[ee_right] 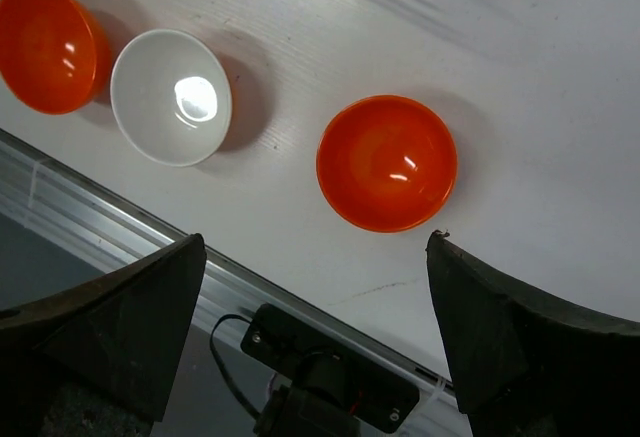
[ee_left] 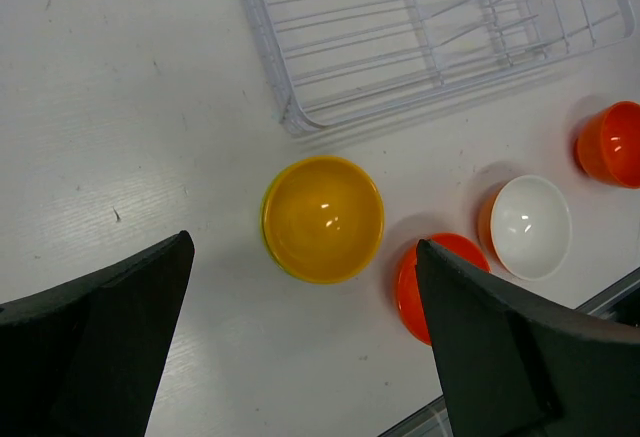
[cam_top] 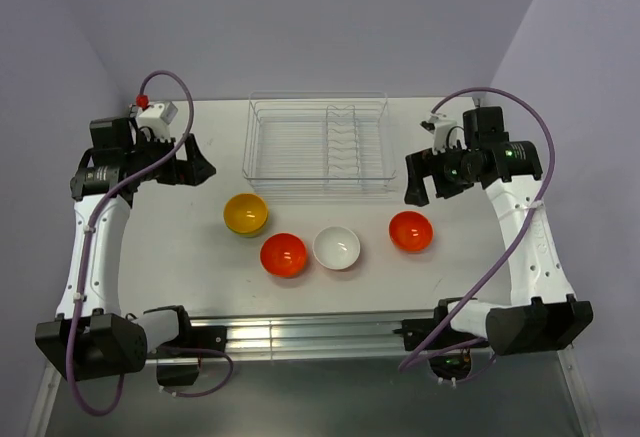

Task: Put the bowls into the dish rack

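Note:
The clear dish rack stands at the back middle of the table with nothing in it. In front of it, four bowls sit upright on the table: a yellow bowl, a red-orange bowl, a white-inside bowl and another red-orange bowl. My left gripper hovers open left of the rack, looking down on the yellow bowl. My right gripper hovers open right of the rack, above the right red-orange bowl. Neither holds anything.
An aluminium rail runs along the table's near edge, with a black mount under it. Purple cables loop beside both arms. Walls close in the back and sides. The rack's near corner lies just beyond the yellow bowl.

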`<state>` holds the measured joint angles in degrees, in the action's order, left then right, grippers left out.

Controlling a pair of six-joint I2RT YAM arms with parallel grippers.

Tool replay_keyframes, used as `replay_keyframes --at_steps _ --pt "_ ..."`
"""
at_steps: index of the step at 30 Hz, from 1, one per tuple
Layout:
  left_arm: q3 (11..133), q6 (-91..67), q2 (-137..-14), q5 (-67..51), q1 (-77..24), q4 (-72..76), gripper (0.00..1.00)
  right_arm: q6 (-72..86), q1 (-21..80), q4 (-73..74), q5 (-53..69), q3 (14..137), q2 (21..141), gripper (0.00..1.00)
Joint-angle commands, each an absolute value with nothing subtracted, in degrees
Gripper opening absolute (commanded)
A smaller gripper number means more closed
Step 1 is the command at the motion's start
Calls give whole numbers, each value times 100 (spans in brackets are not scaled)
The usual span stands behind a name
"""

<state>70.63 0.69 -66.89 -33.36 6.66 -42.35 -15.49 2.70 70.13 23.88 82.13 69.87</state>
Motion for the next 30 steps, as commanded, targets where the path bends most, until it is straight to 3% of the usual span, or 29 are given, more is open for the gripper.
replay_keyframes --at_steps 1,9,14,21,30 --pt "7146 316 -6636 -3401 668 -4210 100 -1845 97 7198 2435 8122 7066 98" --pt "7383 545 -6943 -3612 668 -4474 99 -2663 -1010 7015 2163 7191 7514 84" --pt "7348 527 -7005 -3875 677 -4430 99 -2576 -1011 6242 1899 6558 7838 78" --pt "7418 554 -7075 -3806 659 -4447 99 -2303 -1011 5380 1679 6161 8428 61" --pt "7383 475 -7163 -3894 668 -4395 98 -1969 -1002 4676 1766 5898 9017 52"
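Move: The right red bowl sits almost straight under the right gripper, some 23 cm below, about 2 cm to its right and 1 cm ahead. The white bowl stands about 18 cm to the left of that bowl and 4 cm nearer the base; the dish rack's middle is roughly 23 cm farther out than the bowl and 23 cm to its left. From the left gripper, the right red bowl lies about 47 cm to the right, 6 cm back and 24 cm down. Swing the right gripper about 8 cm to the right and bring it down some 19 cm in the same sweep, to the right rim of the right red bowl, easing forward a little at the end. Tip the fingers some 20 degrees steeper towards the table and close them to about half open, straddling the rim with the left finger over the bowl's inside and the other outside, not yet pinching. ##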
